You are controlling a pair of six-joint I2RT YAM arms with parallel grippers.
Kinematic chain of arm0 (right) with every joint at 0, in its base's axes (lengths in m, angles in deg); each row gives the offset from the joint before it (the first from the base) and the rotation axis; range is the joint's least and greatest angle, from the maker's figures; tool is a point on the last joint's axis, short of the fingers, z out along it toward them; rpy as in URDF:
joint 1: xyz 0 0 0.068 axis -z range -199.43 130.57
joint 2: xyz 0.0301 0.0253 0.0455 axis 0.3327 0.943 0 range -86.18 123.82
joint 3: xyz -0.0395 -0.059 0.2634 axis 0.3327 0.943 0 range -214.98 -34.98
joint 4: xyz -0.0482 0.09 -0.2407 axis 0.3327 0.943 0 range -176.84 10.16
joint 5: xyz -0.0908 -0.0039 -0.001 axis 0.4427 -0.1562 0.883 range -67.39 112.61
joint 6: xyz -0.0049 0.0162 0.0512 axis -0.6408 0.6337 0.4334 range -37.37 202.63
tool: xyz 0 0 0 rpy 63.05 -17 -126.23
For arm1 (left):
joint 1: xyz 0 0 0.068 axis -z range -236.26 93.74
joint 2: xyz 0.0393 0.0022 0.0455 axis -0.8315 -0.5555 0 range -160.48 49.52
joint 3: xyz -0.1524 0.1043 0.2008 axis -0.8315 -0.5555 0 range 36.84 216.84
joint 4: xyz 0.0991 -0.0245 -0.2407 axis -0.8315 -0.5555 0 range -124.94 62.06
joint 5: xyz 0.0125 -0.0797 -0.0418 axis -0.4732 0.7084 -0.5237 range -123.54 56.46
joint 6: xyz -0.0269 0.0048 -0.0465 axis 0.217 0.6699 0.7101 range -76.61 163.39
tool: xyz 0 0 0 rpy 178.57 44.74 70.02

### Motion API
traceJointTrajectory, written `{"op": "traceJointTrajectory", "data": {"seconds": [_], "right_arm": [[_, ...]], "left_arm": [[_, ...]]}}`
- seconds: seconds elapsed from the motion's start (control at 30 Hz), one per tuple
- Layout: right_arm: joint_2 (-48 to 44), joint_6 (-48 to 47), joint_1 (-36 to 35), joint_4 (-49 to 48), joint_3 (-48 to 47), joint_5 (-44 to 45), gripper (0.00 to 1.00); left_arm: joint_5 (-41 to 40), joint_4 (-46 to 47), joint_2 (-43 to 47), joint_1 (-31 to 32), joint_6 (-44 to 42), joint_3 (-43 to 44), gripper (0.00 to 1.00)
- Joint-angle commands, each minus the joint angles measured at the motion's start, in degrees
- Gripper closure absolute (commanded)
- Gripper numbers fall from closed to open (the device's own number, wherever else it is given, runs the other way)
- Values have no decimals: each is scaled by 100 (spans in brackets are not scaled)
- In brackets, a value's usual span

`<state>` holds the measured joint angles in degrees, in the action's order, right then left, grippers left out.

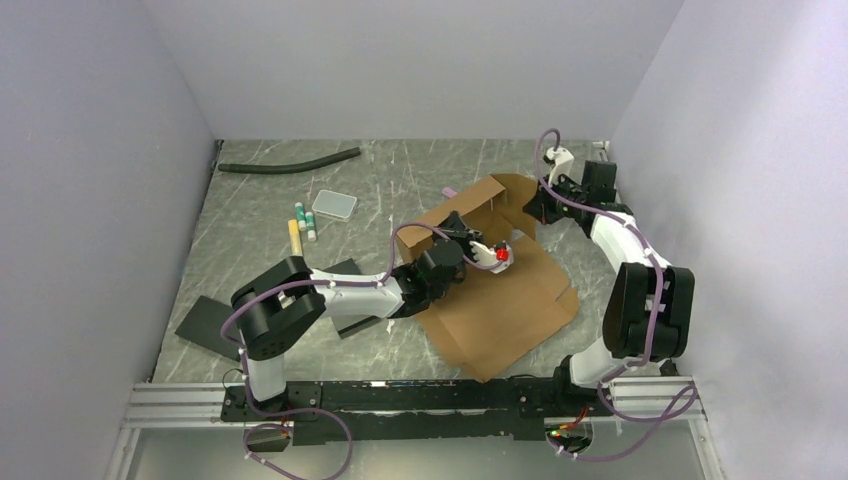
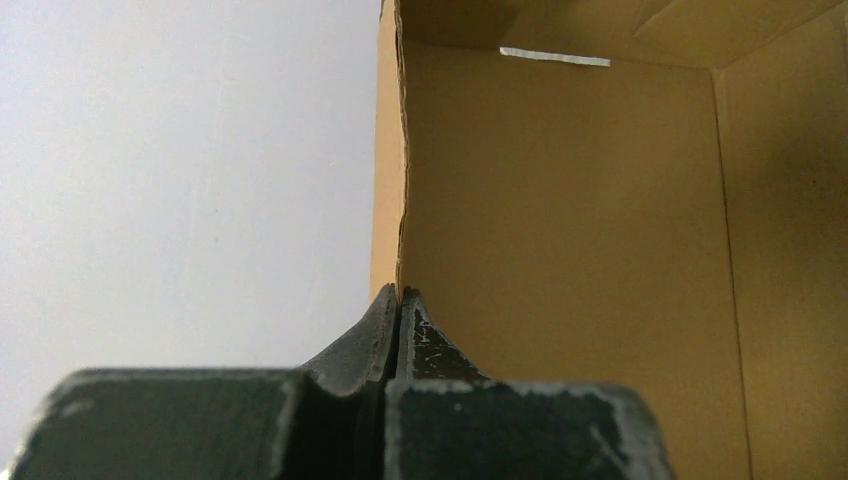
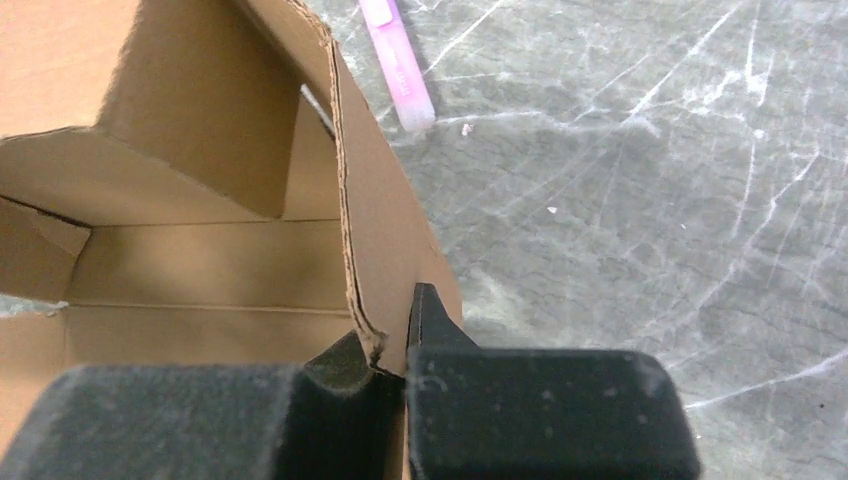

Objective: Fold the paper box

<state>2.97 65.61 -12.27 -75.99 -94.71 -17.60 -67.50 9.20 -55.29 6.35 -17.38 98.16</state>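
The paper box [image 1: 500, 310] is a large brown cardboard sheet in the middle of the table, its far part raised into walls. My left gripper [image 1: 476, 240] reaches into that raised part from the left. In the left wrist view the gripper [image 2: 400, 295] is shut on the upright edge of a box wall [image 2: 560, 200]. My right gripper [image 1: 536, 208] is at the box's far right corner. In the right wrist view it [image 3: 395, 335] is shut on the frayed edge of a side wall [image 3: 385, 230], one finger inside the box and one outside.
A pink marker [image 3: 398, 65] lies on the table just beyond the box. To the left are several markers [image 1: 302, 225], a clear flat lid [image 1: 334, 204], a black hose [image 1: 290, 162] and black slabs [image 1: 208, 322]. Grey walls enclose the table.
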Motion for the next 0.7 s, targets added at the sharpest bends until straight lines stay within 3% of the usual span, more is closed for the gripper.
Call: {"op": "traceJointTrajectory", "data": {"seconds": [0.0, 0.2, 0.33, 0.57, 0.67], "right_arm": [[-222, 528, -478, 155, -319, 559, 100], [172, 1384, -909, 601, -780, 1320, 100], [38, 1426, -1040, 550, -414, 1461, 100], [-417, 588, -1148, 565, 342, 1100, 79], [-647, 295, -1146, 584, 445, 654, 64]], "left_arm": [[19, 65, 93, 50, 69, 139, 100], [12, -27, 93, 75, 66, 217, 100], [26, -40, 105, 77, 69, 224, 100], [57, 73, 58, 86, 54, 191, 100], [102, 124, 74, 87, 13, 146, 100]]}}
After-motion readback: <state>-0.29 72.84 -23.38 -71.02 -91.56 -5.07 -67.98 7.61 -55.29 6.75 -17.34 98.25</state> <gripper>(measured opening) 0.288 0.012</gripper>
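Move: The right gripper has the box's right end flap pinched at its free edge. The open right end that it should cover lies about 5 cm to the left, 2 cm back and slightly lower. The raised wall's right corner is some 7 cm left and 6 cm ahead; the pink marker lies on the table about 16 cm left, 5 cm ahead and 12 cm below. From the left gripper, the flap is about 16 cm right, 2 cm ahead and slightly lower. Swing the right end flap in across the box's open end: carry the right gripper, still shut on the flap, about 4 cm left while tipping the wrist some 10 degrees. Then ease back and down about 3 cm, opening the fingers roughly a quarter with the flap still between them. Keep the left gripper pinched on the raised wall's top edge, almost still. ##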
